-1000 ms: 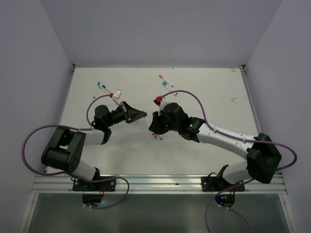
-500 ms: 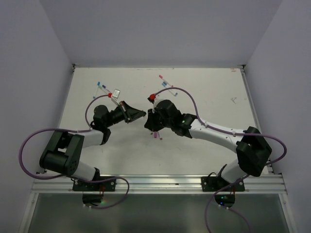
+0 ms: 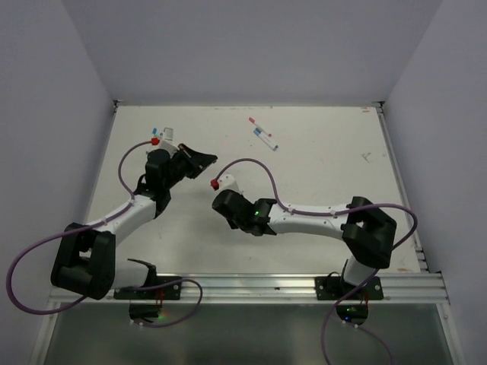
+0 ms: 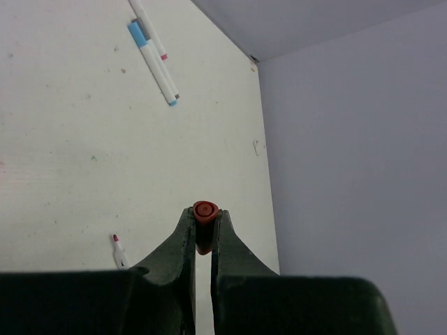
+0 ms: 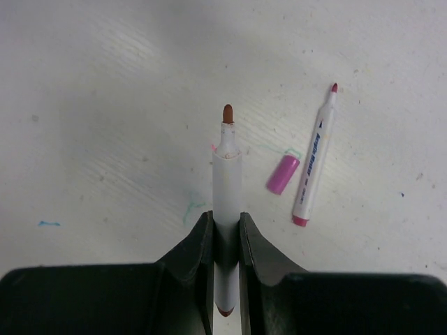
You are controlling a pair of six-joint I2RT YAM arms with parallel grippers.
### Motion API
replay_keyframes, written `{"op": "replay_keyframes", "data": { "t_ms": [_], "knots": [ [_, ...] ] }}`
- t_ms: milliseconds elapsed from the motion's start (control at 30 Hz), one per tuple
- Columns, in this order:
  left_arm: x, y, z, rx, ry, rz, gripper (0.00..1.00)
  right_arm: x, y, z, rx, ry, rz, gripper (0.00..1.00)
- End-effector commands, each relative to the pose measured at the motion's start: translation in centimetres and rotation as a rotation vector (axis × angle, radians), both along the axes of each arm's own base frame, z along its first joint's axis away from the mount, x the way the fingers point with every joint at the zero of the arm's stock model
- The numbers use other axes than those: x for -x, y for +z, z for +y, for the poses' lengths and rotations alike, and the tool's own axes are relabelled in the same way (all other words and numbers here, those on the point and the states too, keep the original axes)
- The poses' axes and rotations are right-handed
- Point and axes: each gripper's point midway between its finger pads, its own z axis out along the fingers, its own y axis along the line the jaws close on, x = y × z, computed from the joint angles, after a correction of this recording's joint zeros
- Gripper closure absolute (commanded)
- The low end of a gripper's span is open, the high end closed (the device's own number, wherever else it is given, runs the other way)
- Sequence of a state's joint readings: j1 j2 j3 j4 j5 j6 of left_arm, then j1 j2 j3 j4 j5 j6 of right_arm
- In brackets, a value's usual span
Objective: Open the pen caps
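Note:
My left gripper (image 4: 205, 213) is shut on a short red pen cap (image 4: 205, 211), whose end sticks out between the fingertips. It is raised over the table's left half (image 3: 204, 161). My right gripper (image 5: 225, 216) is shut on a white pen barrel (image 5: 227, 178), whose bare red-brown tip points away from me just above the table. To its right a loose magenta pen cap (image 5: 282, 174) lies beside an uncapped white pen (image 5: 314, 160). In the top view the right wrist (image 3: 232, 207) sits low near the table's middle.
Three capped pens, two blue (image 3: 267, 140) and one red (image 3: 256, 124), lie at the back centre. More pens (image 3: 161, 134) lie at the back left behind the left arm. A small uncapped pen (image 4: 119, 251) lies below the left gripper. Walls close off three sides.
The two grippers, which met tip to tip, have pulled apart. The left one swung back and left with the red cap. The right one drew toward the near side holding the now bare-tipped pen.

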State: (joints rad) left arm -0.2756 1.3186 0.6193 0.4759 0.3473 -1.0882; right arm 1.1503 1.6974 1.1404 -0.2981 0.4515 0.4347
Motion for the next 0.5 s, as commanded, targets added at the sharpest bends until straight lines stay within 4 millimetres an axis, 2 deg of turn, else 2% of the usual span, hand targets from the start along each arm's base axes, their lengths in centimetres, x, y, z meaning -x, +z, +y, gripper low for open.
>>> {"op": "replay_keyframes", "data": {
  "t_ms": [0,67,267,333,367,467],
  "knots": [
    [-1.1,0.1,1.6,-0.062,0.099,-0.002,1.0,-1.3,1.1,-1.7,0.036,-0.099,-0.067,1.0],
    [-0.9,0.2,1.4,-0.081,0.07,-0.018,1.0,-1.5,2.1,-2.2,-0.005,-0.122,-0.075,1.0],
    [1.7,-3.3,0.3,-0.209,-0.117,-0.029,1.0,-2.8,3.4,-5.2,-0.074,-0.164,-0.031,1.0],
    [3.0,-4.6,0.0,-0.239,-0.185,-0.029,1.0,-2.9,2.7,-6.0,-0.097,-0.164,0.011,1.0],
    [3.4,-5.2,-0.2,-0.245,-0.21,-0.024,1.0,-3.7,2.6,-6.9,-0.103,-0.19,0.019,1.0],
    [4.9,-6.8,-0.7,-0.256,-0.288,-0.006,1.0,-4.6,1.9,-8.1,-0.117,-0.202,0.047,1.0]
  ]
}}
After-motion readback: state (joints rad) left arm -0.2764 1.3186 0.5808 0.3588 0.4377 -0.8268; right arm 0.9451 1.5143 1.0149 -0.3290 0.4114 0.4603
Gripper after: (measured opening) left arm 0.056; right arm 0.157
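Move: Lying on the table, the uncapped pink pen is roughly 7 cm ahead of the right hand, 4 cm to its right and 9 cm below. The pink cap lies beside that pen, some 5 cm ahead of the right hand and 3 cm to its right. From the left hand, the pink cap is about 8 cm back, 8 cm to the right and 18 cm below; the pink pen is 6 cm back and 9 cm right. Swinging about 8 cm to the right and 4 cm forward, the right hand dips, then rises slightly and carries the uncapped brown pen across to the pink pen's right side, turning some 10 degrees clockwise. The left hand, still pinching the dark red cap, sinks about 5 cm and draws back 3 cm towards the pink pen, rolling its left side up. Both grips stay closed. ##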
